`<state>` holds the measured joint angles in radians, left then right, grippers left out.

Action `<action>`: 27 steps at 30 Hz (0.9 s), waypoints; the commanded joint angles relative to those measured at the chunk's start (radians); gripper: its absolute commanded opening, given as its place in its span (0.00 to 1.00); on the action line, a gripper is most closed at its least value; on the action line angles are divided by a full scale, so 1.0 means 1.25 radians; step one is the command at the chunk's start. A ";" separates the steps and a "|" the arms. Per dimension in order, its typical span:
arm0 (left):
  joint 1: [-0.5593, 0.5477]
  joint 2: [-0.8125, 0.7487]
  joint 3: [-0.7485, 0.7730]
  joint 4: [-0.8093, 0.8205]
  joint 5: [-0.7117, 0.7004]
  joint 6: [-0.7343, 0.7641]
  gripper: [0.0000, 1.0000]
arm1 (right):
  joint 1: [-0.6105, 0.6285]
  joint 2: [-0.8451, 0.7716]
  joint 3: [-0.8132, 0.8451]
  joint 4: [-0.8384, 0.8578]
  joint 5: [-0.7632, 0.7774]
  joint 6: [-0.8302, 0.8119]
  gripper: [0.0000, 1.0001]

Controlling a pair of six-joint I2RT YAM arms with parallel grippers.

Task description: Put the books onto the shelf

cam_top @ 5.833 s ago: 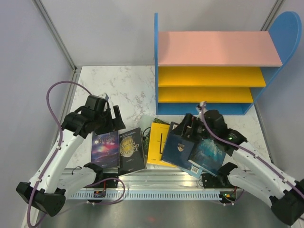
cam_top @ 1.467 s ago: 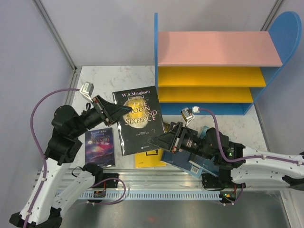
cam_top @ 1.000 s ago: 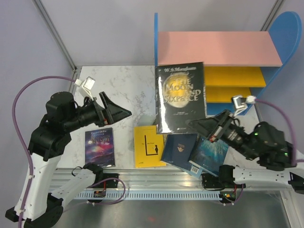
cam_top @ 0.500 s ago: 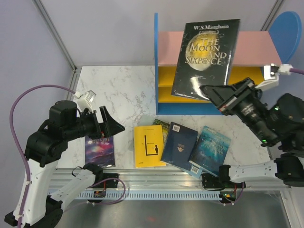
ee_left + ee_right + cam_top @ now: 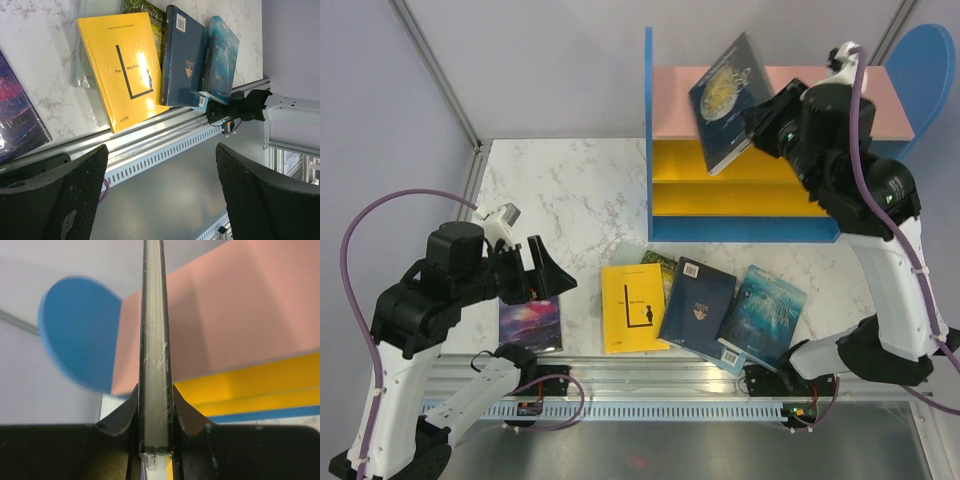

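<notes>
My right gripper (image 5: 758,118) is shut on the black book with the gold moon (image 5: 728,88) and holds it tilted high in front of the shelf's pink top board (image 5: 665,105). The right wrist view shows this book (image 5: 152,330) edge-on between the fingers, gripper (image 5: 155,390), with the shelf (image 5: 240,315) behind. The purple (image 5: 530,325), yellow (image 5: 635,308), green (image 5: 660,264), navy (image 5: 698,308) and teal (image 5: 765,315) books lie on the table. My left gripper (image 5: 548,276) hovers open and empty above the purple book. Its wrist view (image 5: 161,150) shows the yellow (image 5: 122,65), navy (image 5: 182,55) and teal (image 5: 220,55) books.
The shelf's two yellow boards (image 5: 760,160) hold nothing. A blue round-topped side panel (image 5: 925,65) stands at the far right. A slotted metal rail (image 5: 650,405) runs along the near table edge. Grey walls close in left and behind.
My right arm has swung the black book up and turned it from facing the camera to tilted against the shelf's top. The left arm has risen, its jaws now open after letting go of the black book.
</notes>
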<state>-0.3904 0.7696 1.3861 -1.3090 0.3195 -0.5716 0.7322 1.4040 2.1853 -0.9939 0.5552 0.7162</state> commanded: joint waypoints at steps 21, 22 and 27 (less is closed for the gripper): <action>-0.002 -0.072 -0.002 -0.060 -0.067 -0.031 0.90 | -0.354 0.071 -0.263 0.480 -0.714 0.346 0.00; -0.002 -0.072 -0.003 -0.058 -0.065 -0.032 0.90 | -0.332 0.071 -0.271 0.483 -0.707 0.349 0.00; -0.002 -0.070 -0.004 -0.057 -0.064 -0.025 0.90 | -0.274 0.084 -0.294 0.487 -0.668 0.343 0.00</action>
<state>-0.3904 0.6842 1.3827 -1.3449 0.2588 -0.5873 0.3336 1.5028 1.8271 -0.4854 -0.2253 1.1576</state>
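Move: The right hand, already gripping the black book, has its place, the left end of the pink top shelf, about 14 cm ahead, 9 cm left and 6 cm below. The left blue panel stands roughly 14 cm ahead and 15 cm left, the right one some 14 cm ahead and 30 cm right. From the left hand that place lies about 32 cm ahead, 27 cm right and 13 cm higher. Right hand carries black book 10 cm forward and right, then left and down towards left panel, rolling 30 degrees. ##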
